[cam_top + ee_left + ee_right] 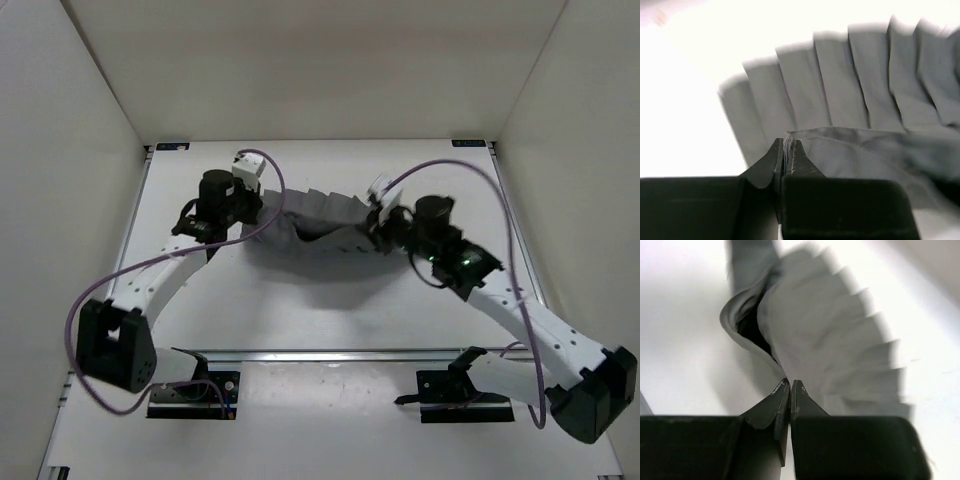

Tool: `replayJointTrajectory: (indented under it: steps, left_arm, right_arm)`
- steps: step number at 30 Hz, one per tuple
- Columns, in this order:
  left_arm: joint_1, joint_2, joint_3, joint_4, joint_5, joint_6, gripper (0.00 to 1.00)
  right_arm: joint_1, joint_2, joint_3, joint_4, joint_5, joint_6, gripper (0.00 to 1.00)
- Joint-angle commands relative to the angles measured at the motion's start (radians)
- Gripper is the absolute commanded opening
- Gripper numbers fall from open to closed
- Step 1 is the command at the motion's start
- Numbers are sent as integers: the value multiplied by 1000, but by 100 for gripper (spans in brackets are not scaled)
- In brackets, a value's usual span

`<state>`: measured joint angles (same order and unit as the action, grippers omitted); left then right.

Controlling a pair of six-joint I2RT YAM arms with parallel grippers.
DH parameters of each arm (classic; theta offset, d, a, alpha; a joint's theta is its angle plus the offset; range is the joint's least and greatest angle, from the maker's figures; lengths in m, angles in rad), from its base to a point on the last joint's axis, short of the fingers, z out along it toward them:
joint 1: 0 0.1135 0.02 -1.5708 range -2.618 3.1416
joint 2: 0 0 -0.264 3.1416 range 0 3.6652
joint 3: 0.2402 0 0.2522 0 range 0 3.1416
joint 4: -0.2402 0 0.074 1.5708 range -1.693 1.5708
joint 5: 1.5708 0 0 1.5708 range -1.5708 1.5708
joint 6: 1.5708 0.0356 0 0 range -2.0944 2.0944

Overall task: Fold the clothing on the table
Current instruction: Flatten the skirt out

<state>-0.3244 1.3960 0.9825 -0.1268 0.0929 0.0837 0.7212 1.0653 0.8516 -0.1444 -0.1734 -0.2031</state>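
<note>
The clothing (320,228), a dark grey pleated skirt, hangs stretched between my two grippers over the far half of the table (330,320). My left gripper (262,222) is shut on the skirt's left end; in the left wrist view its jaws (785,150) pinch the stitched waistband edge, pleats (850,85) fanning out beyond. My right gripper (378,236) is shut on the skirt's right end; the right wrist view shows its jaws (790,387) closed on the fabric edge, with the skirt (830,340) draping away from them.
Purple cables (505,215) loop from both arms. Metal rails and black brackets (190,395) lie at the near edge by the arm bases. White walls enclose the table on three sides.
</note>
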Motion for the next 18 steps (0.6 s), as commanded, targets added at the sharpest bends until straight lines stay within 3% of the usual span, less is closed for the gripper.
replayJointTrajectory:
  steps: [1, 4, 7, 9, 11, 18]
  left_arm:
    - [-20, -215, 64, 4, 7, -76, 0]
    - [-67, -377, 53, 19, -54, -125, 0]
    - [-15, -543, 48, 62, -21, -219, 0]
    - [19, -580, 59, 98, -4, -261, 0]
    - [15, -580, 90, 114, -12, -254, 0]
    - [73, -413, 62, 237, 20, -302, 0]
  right_arm:
    - [-139, -62, 189, -197, -239, 71, 0]
    - [-177, -97, 285, -288, -268, 82, 0]
    - [-224, -123, 364, -334, -329, 110, 0]
    - [-332, -114, 409, -331, -401, 134, 0]
    - [-406, -79, 432, -319, -497, 134, 0]
    - [-483, 172, 498, -229, -459, 162, 0]
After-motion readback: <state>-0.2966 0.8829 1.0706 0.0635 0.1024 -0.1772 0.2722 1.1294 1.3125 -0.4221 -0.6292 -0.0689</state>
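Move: Both my hands already hold the skirt by the waistband in the air. The skirt's middle is some 16 cm right of my left hand, 3 cm ahead and 9 cm below; its pleated hem lies about 11 cm ahead, 17 cm right and 15 cm down. From my right hand the middle is roughly 12 cm ahead, 14 cm left and 14 cm below, with the hem 20 cm ahead, 14 cm left and 20 cm down. I whip the skirt up off the table with both hands shut on its waistband: my left hand shoots up nearly 30 cm while drawing back about 10, its fingers tipping up some 35 degrees. My right hand rises about 15 cm and pulls to the right, away from my left, stretching the band. At the end both start sinking and pushing forward a little. ##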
